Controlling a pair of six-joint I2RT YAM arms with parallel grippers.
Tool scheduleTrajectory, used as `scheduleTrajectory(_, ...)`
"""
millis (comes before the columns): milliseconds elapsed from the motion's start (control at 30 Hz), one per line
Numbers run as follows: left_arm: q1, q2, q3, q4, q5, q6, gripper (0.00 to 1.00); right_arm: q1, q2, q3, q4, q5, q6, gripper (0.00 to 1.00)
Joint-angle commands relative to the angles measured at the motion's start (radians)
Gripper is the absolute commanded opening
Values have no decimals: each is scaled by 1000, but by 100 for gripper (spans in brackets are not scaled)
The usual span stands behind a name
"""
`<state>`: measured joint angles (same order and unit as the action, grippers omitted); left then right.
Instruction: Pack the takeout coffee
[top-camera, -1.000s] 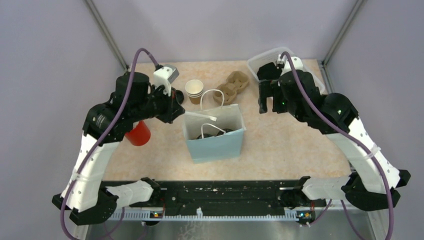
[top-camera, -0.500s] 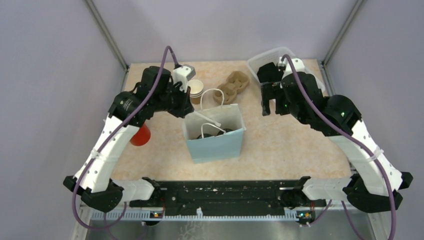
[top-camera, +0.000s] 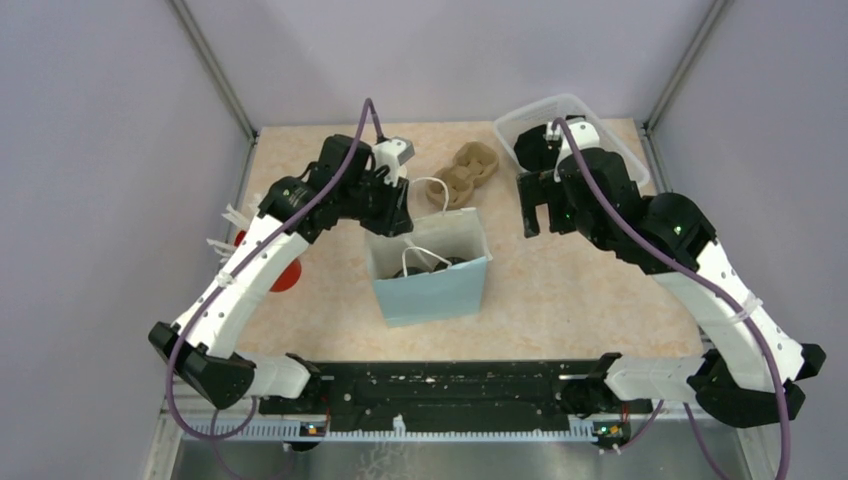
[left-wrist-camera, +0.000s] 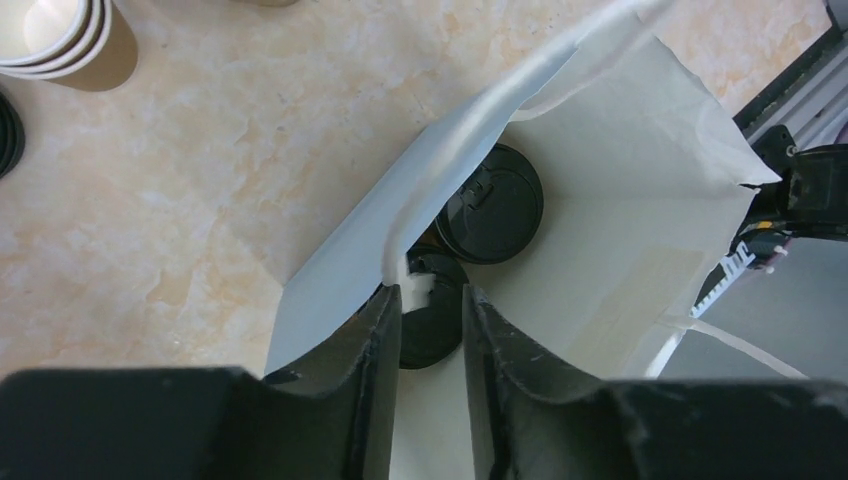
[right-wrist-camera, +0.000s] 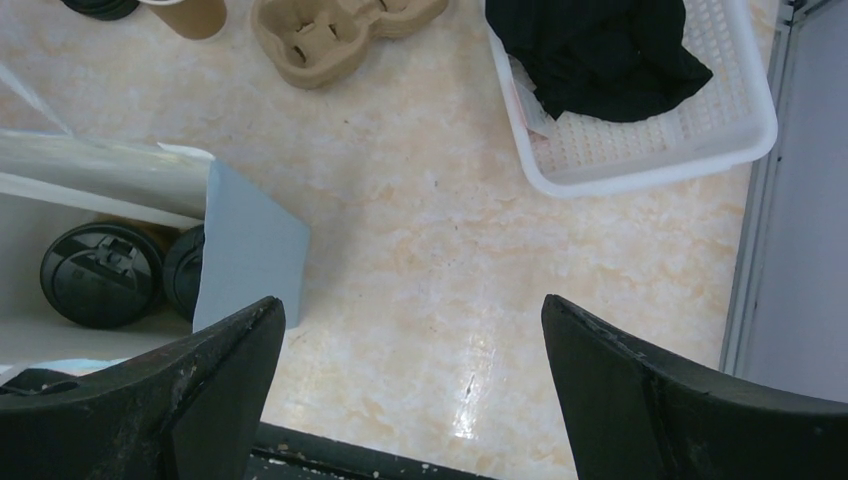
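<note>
Two takeout coffee cups stand inside the light blue paper bag, and only their black lids show. From the right wrist the same lids appear in the bag's mouth. My left gripper hangs over the bag's back left corner, its jaws a narrow gap apart above the nearer lid. The end of a white utensil lies between the tips, not clamped. Right of the bag, my right gripper hovers wide open and empty over bare table.
A brown two-hole carrier lies behind the bag. Stacked open paper cups and spare black lids sit at back left. A white basket with black cloth is at back right. The red cup peeks from under my left arm.
My left arm swung right from beside the spare lids to the bag's back left corner, and its jaws went from shut to slightly parted. The right arm barely moved.
</note>
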<state>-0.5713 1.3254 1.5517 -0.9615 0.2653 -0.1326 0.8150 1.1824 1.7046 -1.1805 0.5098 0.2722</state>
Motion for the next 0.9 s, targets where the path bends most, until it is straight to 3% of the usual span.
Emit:
scheduleTrajectory(0,-6,-10,47,48,20,-19,42,-8,-24,-22,66,-18,-55,99)
scheduleTrajectory(167,-2,-102,100,-29,-170,-74,70,-9,-11,-19,94,-40,-101,99)
scheduleTrajectory(300,15,-124,167,-213,-413,-185,80,-8,-9,-20,112,-66,-122,99)
scheduleTrajectory(433,46,-158,174,-360,-753,-307,92,-8,-21,-24,114,-100,-129,99)
scheduleTrajectory(533,103,-179,146,-410,-903,-349,94,-8,-38,-23,121,-148,-116,99)
scheduleTrajectory(767,350,-218,57,-278,-887,-267,95,-8,-57,-19,133,-248,-99,99)
scheduleTrajectory(867,464,-203,32,-197,-804,-248,89,-9,-73,-43,145,-285,-99,99)
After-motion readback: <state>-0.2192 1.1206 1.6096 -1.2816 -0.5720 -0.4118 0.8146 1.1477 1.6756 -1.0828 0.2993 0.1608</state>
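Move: The left hand, its fingers already parting around a wrapped straw, is over the left part of the bag's opening; the bag's middle is about 4 cm to its right, 1 cm back and 13 cm below. The red cup of straws stands some 31 cm to the hand's left, 4 cm ahead and 17 cm lower. The black lid lies roughly 24 cm ahead and 15 cm left. From the right hand, the red cup is about 54 cm left and 2 cm ahead. Left across the table, about 25 cm, goes the left hand: its fingers first spread further and let go of the straw in the bag, then it lifts clear some 6 cm, sinks back slightly and sweeps towards the red cup, turning counter-clockwise about 65 degrees and ending wide open. The empty right hand drifts about 3 cm left towards the bag, turning slightly counter-clockwise. ##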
